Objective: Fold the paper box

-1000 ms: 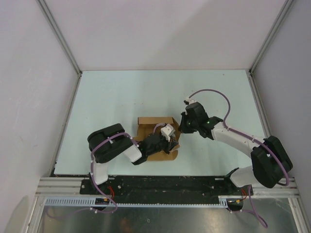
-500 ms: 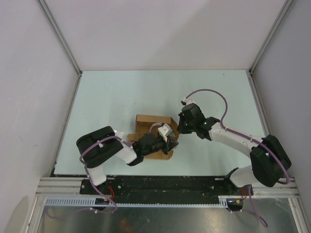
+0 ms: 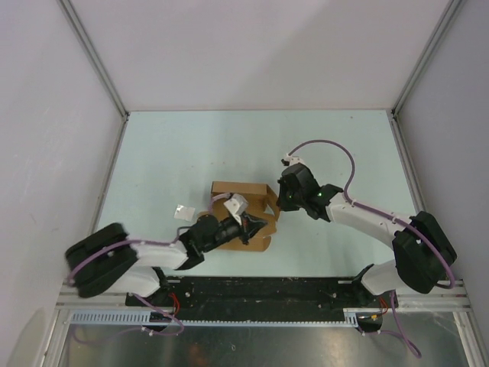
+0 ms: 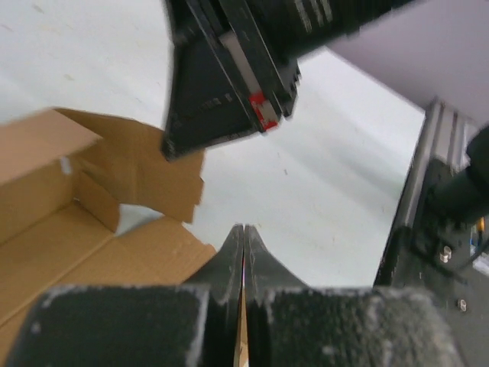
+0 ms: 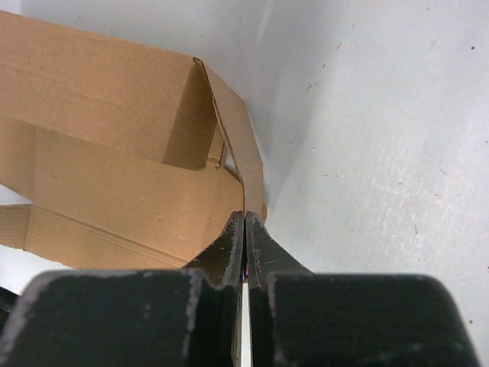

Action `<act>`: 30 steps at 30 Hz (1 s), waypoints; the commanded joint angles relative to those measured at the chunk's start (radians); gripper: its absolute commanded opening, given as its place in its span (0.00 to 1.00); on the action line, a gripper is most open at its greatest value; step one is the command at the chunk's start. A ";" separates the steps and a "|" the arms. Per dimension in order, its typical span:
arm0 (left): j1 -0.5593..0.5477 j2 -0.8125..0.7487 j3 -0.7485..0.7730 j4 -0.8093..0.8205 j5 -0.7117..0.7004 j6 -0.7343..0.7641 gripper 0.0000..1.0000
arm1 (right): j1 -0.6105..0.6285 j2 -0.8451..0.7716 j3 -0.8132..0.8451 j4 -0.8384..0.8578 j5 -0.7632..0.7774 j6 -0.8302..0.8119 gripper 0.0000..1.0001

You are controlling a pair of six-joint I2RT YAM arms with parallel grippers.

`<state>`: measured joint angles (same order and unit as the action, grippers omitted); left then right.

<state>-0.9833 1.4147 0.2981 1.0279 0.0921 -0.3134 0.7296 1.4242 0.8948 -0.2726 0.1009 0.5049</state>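
Observation:
The paper box [image 3: 238,189] is brown cardboard, partly raised, on the pale table between my two arms. Its rear panel stands up and a flat flap [image 3: 256,243] lies toward me. My left gripper [image 3: 260,223] is shut and reaches in from the left over that flat flap. In the left wrist view its tips [image 4: 243,229] sit just past the flap's edge [image 4: 153,245], with nothing gripped. My right gripper [image 3: 276,205] is shut at the box's right end. In the right wrist view its tips [image 5: 244,215] touch the end of a narrow side flap [image 5: 241,153].
A tiny white paper scrap [image 3: 183,212] lies on the table left of the box. The metal rail [image 3: 260,294] with the arm bases runs along the near edge. Enclosure walls [image 3: 53,153] stand left, right and behind.
My left arm has swung its elbow down and out to the left, uncovering the white scrap. The box and both grippers have shifted slightly left. Both grippers stayed shut.

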 commanded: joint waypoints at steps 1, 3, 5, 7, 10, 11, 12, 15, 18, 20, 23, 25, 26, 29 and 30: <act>0.015 -0.280 -0.068 -0.196 -0.184 -0.076 0.00 | 0.011 0.007 0.053 0.006 0.034 -0.003 0.00; 0.020 -0.380 -0.059 -0.391 -0.335 -0.091 0.00 | 0.014 0.007 0.061 0.003 0.037 -0.006 0.00; 0.029 -0.515 -0.050 -0.582 -0.491 -0.127 0.00 | 0.016 0.010 0.067 0.000 0.037 -0.009 0.00; 0.069 -0.610 -0.043 -0.714 -0.540 -0.156 0.00 | 0.017 0.010 0.070 -0.005 0.039 -0.012 0.00; 0.178 -0.648 -0.057 -0.799 -0.503 -0.203 0.00 | 0.021 0.013 0.076 -0.008 0.042 -0.016 0.00; 0.201 -0.649 -0.065 -0.807 -0.488 -0.211 0.00 | 0.022 0.013 0.078 -0.010 0.043 -0.019 0.00; 0.224 -0.645 -0.082 -0.815 -0.465 -0.217 0.00 | 0.024 0.013 0.079 -0.010 0.043 -0.020 0.00; 0.225 -0.635 -0.117 -0.833 -0.436 -0.240 0.00 | 0.024 0.016 0.084 -0.016 0.048 -0.029 0.00; 0.222 -0.628 -0.123 -0.850 -0.425 -0.260 0.00 | 0.024 0.019 0.090 -0.025 0.062 -0.043 0.00; 0.222 -0.632 -0.119 -0.870 -0.460 -0.282 0.00 | 0.022 0.024 0.095 -0.028 0.068 -0.055 0.00; 0.222 -0.634 -0.111 -0.879 -0.506 -0.282 0.00 | 0.022 0.027 0.104 -0.045 0.085 -0.086 0.00; 0.224 -0.617 -0.096 -0.885 -0.514 -0.276 0.00 | 0.017 0.030 0.107 -0.059 0.098 -0.104 0.00; 0.224 -0.612 -0.090 -0.885 -0.515 -0.274 0.00 | 0.013 0.031 0.110 -0.059 0.100 -0.106 0.00; 0.222 -0.585 -0.086 -0.885 -0.512 -0.279 0.00 | 0.007 0.036 0.112 -0.059 0.092 -0.106 0.00; 0.224 -0.580 -0.085 -0.885 -0.514 -0.280 0.00 | 0.005 0.036 0.113 -0.059 0.091 -0.106 0.00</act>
<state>-0.7628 0.8108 0.1730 0.1467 -0.3927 -0.5644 0.7414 1.4544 0.9604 -0.3386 0.1696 0.4160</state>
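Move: From my left hand the box's left side flap, lying flat, is about 19 cm to the left, 10 cm ahead and 11 cm below. The middle of the box's bottom panel is about 7 cm left and 9 cm ahead, the white packet about 26 cm left and 11 cm ahead, both on the table. From my right hand, already pinching the raised right side flap, the bottom panel's middle lies some 14 cm left, 1 cm ahead and 8 cm below. I sweep my empty, shut left hand some 18 cm to the left over the front of the box, rising about 5 cm, then dropping about 10, to hover near the box's left side flap. On the way I swing the fingers some 40 degrees counter-clockwise, to point forward and tip down. My right hand keeps its pinch on the right side flap, almost in place. ##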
